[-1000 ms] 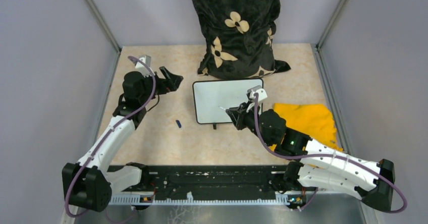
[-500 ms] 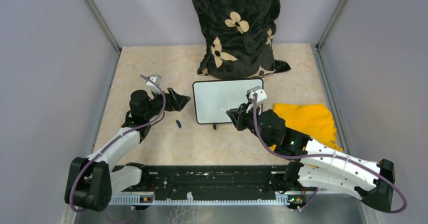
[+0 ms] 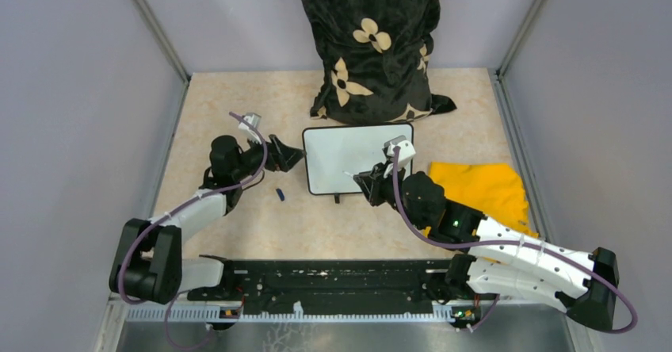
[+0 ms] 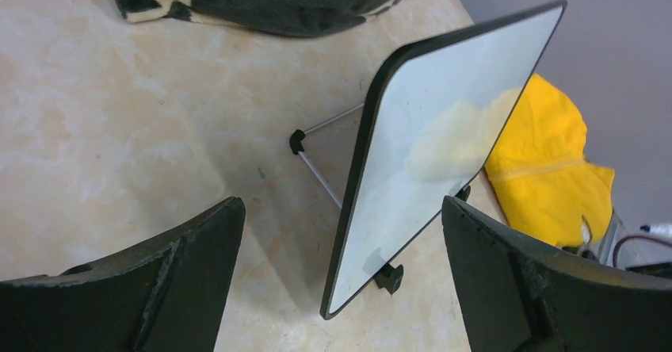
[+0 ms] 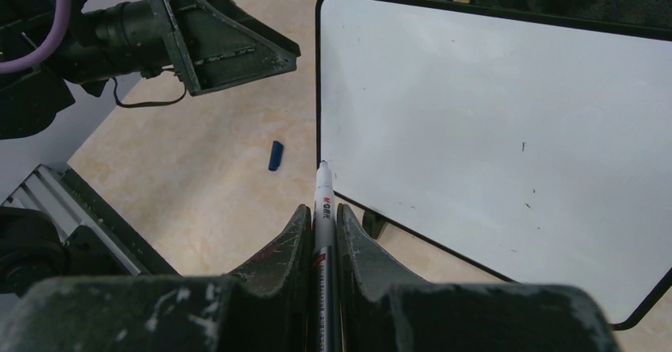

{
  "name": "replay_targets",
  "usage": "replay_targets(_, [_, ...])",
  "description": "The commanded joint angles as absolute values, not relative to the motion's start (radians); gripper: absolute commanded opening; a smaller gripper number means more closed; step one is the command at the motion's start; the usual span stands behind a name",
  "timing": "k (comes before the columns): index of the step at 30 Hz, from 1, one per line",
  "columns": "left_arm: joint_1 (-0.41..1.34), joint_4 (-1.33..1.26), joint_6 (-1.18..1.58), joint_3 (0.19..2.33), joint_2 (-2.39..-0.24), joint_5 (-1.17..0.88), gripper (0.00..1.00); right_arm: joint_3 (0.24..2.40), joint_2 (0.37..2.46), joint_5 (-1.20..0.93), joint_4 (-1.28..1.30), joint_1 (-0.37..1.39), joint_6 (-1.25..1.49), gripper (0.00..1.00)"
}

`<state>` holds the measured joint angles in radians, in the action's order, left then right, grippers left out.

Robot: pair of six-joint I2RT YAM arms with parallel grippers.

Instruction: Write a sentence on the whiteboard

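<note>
The whiteboard (image 3: 349, 158) stands propped on its wire stand at mid-table, leaning back. Its face (image 5: 491, 130) is blank apart from a few tiny specks, and no sentence shows on it. My left gripper (image 3: 291, 155) is open at the board's left edge. In the left wrist view that edge (image 4: 357, 185) lies just ahead, between the wide-apart fingers (image 4: 198, 249). My right gripper (image 5: 321, 213) is shut on a white marker (image 5: 323, 189). The marker's tip sits in front of the board's lower half, a little left of its middle. In the top view the right gripper (image 3: 368, 184) is at the board's bottom edge.
A small blue cap (image 3: 280, 194) lies on the table left of the board, also in the right wrist view (image 5: 275, 154). A yellow cloth (image 3: 479, 189) lies to the board's right. A black flowered bag (image 3: 368, 43) stands behind the board. Grey walls enclose the table.
My left arm has lowered and swung its open gripper right, up to the board's left edge. The right gripper with the marker has barely moved.
</note>
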<state>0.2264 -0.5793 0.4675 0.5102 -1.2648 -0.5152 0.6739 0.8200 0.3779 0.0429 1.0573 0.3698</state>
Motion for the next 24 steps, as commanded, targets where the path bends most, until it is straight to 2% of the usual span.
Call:
replay_targets(1, [0.218, -0.688, 0.338, 0.5, -1.301, -0.664, 0.98, 0.67, 0.809, 0.379, -0.02, 1.055, 0.376, 0.0])
replay_targets(7, [0.19, -0.816, 0.429, 0.522, -1.432, -0.78, 0.87, 0.686, 0.836, 0.373, -0.021, 1.056, 0.377, 0.0])
replay_targets(13, [0.172, -0.997, 0.558, 0.522, -1.561, -0.9, 0.86, 0.706, 0.848, 0.369, -0.01, 1.055, 0.38, 0.0])
replay_targets(17, [0.172, -0.992, 0.538, 0.525, -1.577, -0.937, 0.86, 0.699, 0.849, 0.371, -0.015, 1.055, 0.391, 0.0])
replay_targets(24, [0.173, -1.037, 0.51, 0.551, -1.674, -1.037, 0.7, 0.711, 0.895, 0.349, -0.041, 1.055, 0.396, 0.0])
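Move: The middle of the whiteboard's left edge lies about 4 cm to the right of my empty left hand, some 2 cm ahead and 5 below. The board's stand foot is roughly 10 cm right of that hand, 4 back and 13 below; the blue cap sits about 8 cm left, 3 back and 14 below. From my right hand, that edge is about 14 cm left, 8 ahead and 10 below. I sink my left hand and carry it right, about 5 cm in all and easing slightly back, towards the whiteboard's left edge. I swing the fingers some 20 degrees clockwise to line up with that edge and start closing them by about a quarter. My right hand keeps the pen pinched and creeps about 1.5 cm down and left in front of the board. ##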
